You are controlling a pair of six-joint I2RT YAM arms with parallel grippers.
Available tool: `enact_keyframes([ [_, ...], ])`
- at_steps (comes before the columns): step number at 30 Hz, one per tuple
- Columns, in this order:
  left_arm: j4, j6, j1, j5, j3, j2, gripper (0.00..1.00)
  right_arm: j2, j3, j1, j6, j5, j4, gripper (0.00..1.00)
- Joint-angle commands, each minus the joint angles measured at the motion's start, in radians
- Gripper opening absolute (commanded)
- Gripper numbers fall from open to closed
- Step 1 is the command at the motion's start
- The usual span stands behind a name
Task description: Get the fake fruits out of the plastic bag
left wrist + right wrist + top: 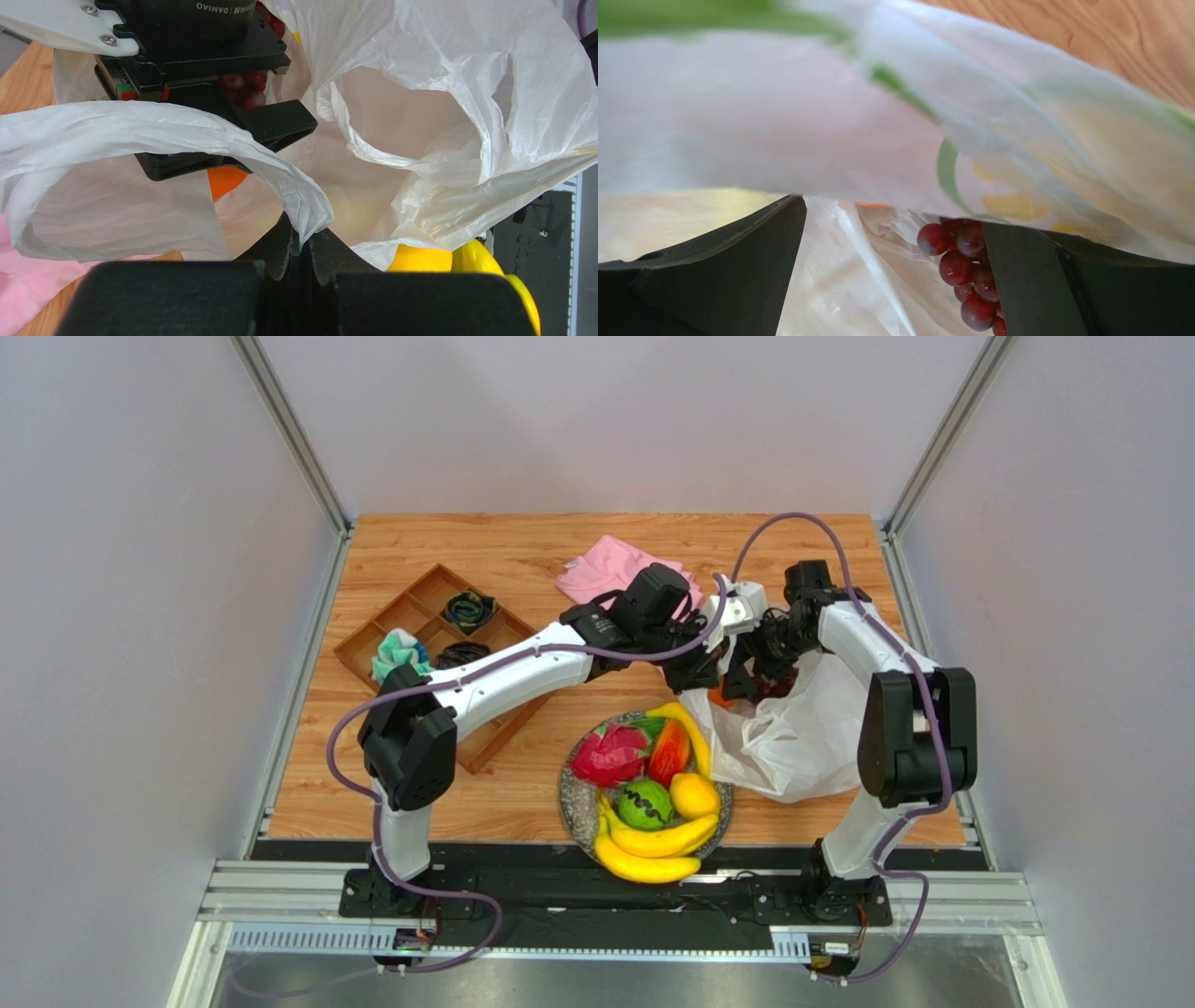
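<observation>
The plastic bag lies crumpled right of the plate. My left gripper is shut on a fold of the plastic bag's rim and holds the mouth up. My right gripper stands open inside the bag, and dark red grapes touch its right finger. In the left wrist view the right gripper hangs over an orange. From above, a dragon fruit, green fruit, lemon, bananas and a red-orange piece rest on the plate.
A brown divided tray with small items sits at the left of the table, under the left arm. A pink cloth lies at the back behind both grippers. Grey walls close in both sides.
</observation>
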Motion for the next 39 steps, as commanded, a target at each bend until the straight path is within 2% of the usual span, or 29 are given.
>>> enact_keyframes([
  [1,0.007,0.001,-0.004,0.019,0.049,-0.008,0.0,-0.037,0.022,0.024,0.027,-0.06,0.044,1.0],
  [9,0.004,0.002,-0.004,0.019,0.049,-0.013,0.0,0.13,0.103,0.061,0.127,0.005,0.091,0.99],
  [10,0.004,0.004,-0.004,0.017,0.046,-0.016,0.0,0.132,0.108,0.059,0.13,0.002,0.09,0.91],
  [12,0.004,0.007,-0.004,0.011,0.043,-0.02,0.0,0.124,0.117,0.061,0.125,-0.017,0.078,0.81],
  [13,0.004,0.009,-0.004,0.009,0.042,-0.023,0.0,0.109,0.128,0.059,0.113,-0.027,0.062,0.7],
  [17,0.004,0.021,-0.004,-0.012,0.043,-0.02,0.0,0.029,0.156,0.055,0.036,-0.057,-0.059,0.55],
  [22,0.003,0.085,0.008,-0.087,0.12,0.015,0.0,-0.132,0.151,0.029,-0.04,-0.061,-0.221,0.55],
  [29,-0.016,0.047,0.065,-0.087,0.27,0.087,0.0,-0.308,0.145,0.009,-0.106,-0.064,-0.393,0.56],
  [30,-0.034,0.044,0.068,-0.09,0.278,0.087,0.19,-0.35,0.142,0.004,-0.11,-0.063,-0.406,0.56],
  [32,-0.045,0.029,0.079,-0.078,0.276,0.075,0.37,-0.388,0.137,0.002,-0.12,-0.055,-0.441,0.57],
  [33,-0.049,0.019,0.082,-0.074,0.269,0.05,0.53,-0.422,0.146,0.004,-0.125,-0.06,-0.458,0.57],
  [36,-0.055,-0.027,0.098,-0.064,0.232,-0.017,0.67,-0.465,0.203,0.004,-0.151,-0.129,-0.541,0.57],
  [39,-0.081,-0.054,0.121,-0.058,0.195,-0.109,0.71,-0.491,0.26,0.03,-0.134,-0.133,-0.594,0.59],
])
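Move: The orange lies inside the bag mouth, about 4 cm left of the right hand, 1 cm ahead and 3 cm lower. The grapes are 3 cm ahead of that hand, 1 cm to its right and 4 cm lower; the plate's middle is some 15 cm back, 18 cm left and 6 cm lower. From the left hand, already pinching the bag's rim, the orange is roughly 4 cm ahead, 6 cm right and 14 cm lower. Left and a little down into the bag, about 3 cm each way, the right hand reaches with open fingers, closes them around the orange, then lifts some 17 cm while drawing back 11 cm. The left hand first holds the rim still, then late on goes forward about 8 cm and up 5 cm, opening its fingers at the end. ##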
